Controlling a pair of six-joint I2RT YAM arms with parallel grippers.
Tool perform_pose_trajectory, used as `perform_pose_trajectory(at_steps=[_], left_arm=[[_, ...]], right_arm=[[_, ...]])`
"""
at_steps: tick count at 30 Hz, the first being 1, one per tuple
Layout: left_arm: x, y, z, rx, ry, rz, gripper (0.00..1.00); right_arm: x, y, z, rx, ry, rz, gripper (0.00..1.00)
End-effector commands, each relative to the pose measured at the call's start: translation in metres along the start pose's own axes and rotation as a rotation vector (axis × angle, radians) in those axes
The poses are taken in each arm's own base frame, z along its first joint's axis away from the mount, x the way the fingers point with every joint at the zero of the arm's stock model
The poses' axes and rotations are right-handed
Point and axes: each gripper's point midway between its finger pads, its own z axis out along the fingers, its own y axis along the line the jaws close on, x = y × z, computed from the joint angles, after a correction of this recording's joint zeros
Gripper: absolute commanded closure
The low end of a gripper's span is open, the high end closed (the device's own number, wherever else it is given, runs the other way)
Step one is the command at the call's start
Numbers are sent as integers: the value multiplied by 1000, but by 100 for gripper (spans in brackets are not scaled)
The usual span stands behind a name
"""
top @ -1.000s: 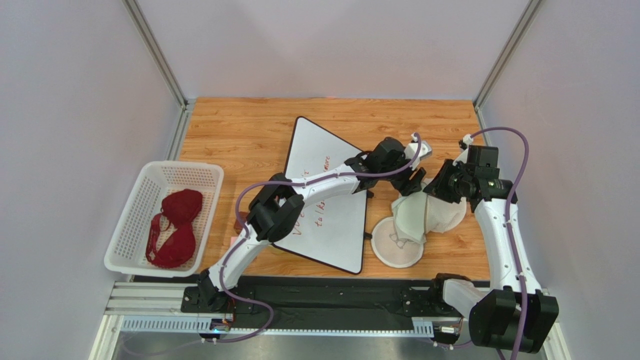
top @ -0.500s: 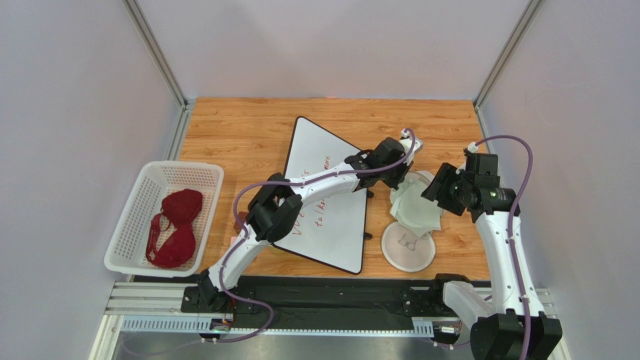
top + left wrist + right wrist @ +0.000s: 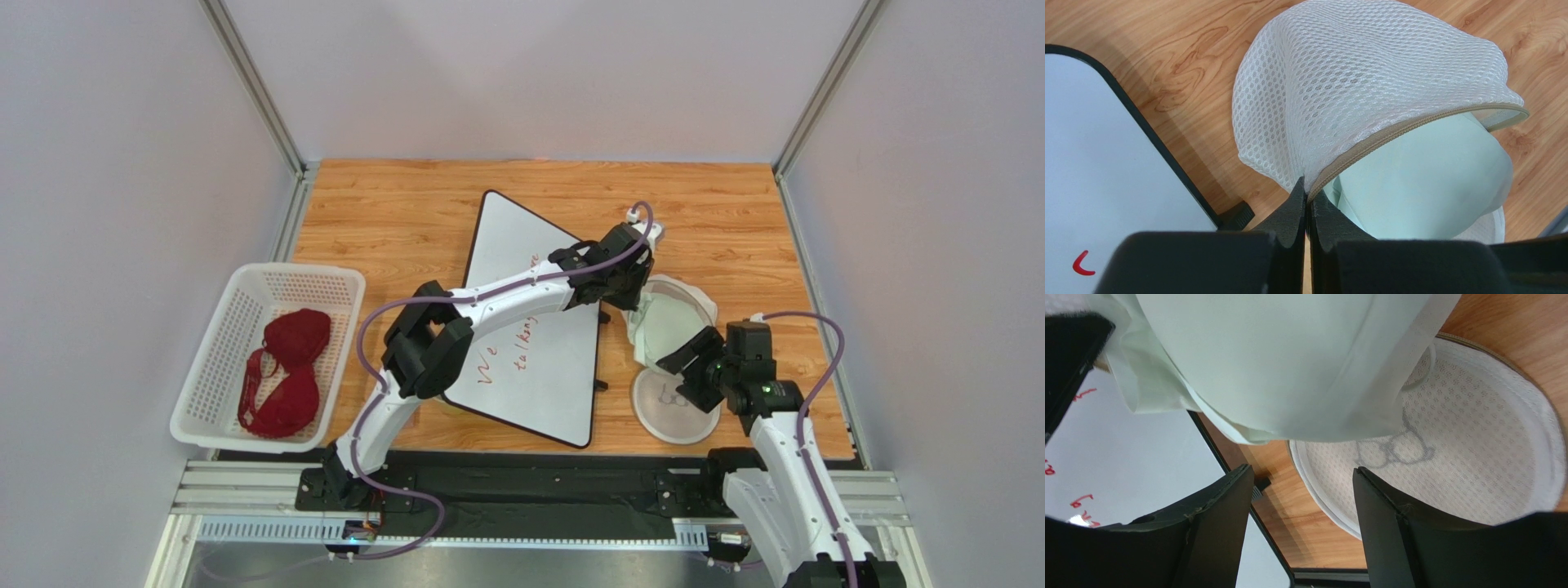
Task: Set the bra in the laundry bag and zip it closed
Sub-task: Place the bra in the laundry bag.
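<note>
The maroon bra (image 3: 288, 368) lies in the white basket (image 3: 211, 380) at the left, far from both arms. The white mesh laundry bag (image 3: 672, 321) sits open on the wood at the right. Its disc lid (image 3: 672, 410) lies flat in front of it, still attached. My left gripper (image 3: 635, 311) is shut on the bag's tan zipper rim (image 3: 1389, 131), pinching it between the fingertips (image 3: 1308, 187). The mesh wall (image 3: 1364, 73) arches over a pale green bra. My right gripper (image 3: 1301, 474) stands open and empty above the lid (image 3: 1468, 459), just near of the bag.
A whiteboard (image 3: 528, 343) with red writing lies left of the bag, under the left arm; its black edge (image 3: 1229, 459) runs close to the lid. Grey walls enclose the table on three sides.
The left gripper has shut on the bag's rim. The right gripper has opened, let go of the bag and drawn back toward the near edge. The bag has settled lower.
</note>
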Motion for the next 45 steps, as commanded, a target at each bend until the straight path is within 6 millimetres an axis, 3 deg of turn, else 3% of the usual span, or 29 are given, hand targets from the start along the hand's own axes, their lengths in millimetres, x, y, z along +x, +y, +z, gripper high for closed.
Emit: perform_pose_trajectory(at_steps=[1, 7, 12, 17, 20, 27, 34, 39, 45], left_arm=[[-12, -15, -26, 44, -14, -48, 100], [-7, -20, -33, 76, 5, -51, 100], [5, -28, -35, 124, 44, -51, 100], [10, -40, -40, 189, 74, -59, 100], [15, -49, -43, 230, 93, -63, 99], [20, -77, -55, 352, 132, -87, 99], [20, -90, -63, 432, 156, -111, 99], [13, -103, -67, 497, 171, -133, 99], [3, -133, -78, 665, 192, -213, 99]], right_arm=[[-19, 26, 16, -140, -95, 165, 34], [-30, 22, 31, -159, -167, 177, 40], [-43, 27, 36, -184, -226, 146, 51], [-49, 33, 44, -232, -249, 154, 71], [-56, 35, 48, -233, -272, 146, 79], [-67, 45, 67, -256, -278, 119, 85], [-77, 65, 80, -299, -242, 32, 88], [-86, 75, 83, -312, -188, -56, 86], [-106, 96, 86, -337, -207, -92, 82]])
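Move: The near part of the mint bra, which lies loose in the mouth of the mesh laundry bag, is what the open right gripper goes for. The bra's middle is about 8 cm ahead, 3 cm to the left and 3 cm below. The bag's body stands some 5 cm beyond the bra, and the bag's round logo lid lies under the right hand, 2 cm back and 2 cm right, 6 cm down. From the left hand, already shut on the bag's zip rim, the bra is 6 cm right, 2 cm back and 6 cm below. Dip the right gripper a little, then reach forward and down into the bag's mouth, closing the fingers to pinch the bra. Once shut, carry the pinched cloth on forward, rising slightly, about 14 cm forward in all. Meanwhile keep the left fingers shut on the zip rim and draw it back roughly 10 cm around the bra, dipping first, then lifting, with the wrist tipping down some 20 degrees. ##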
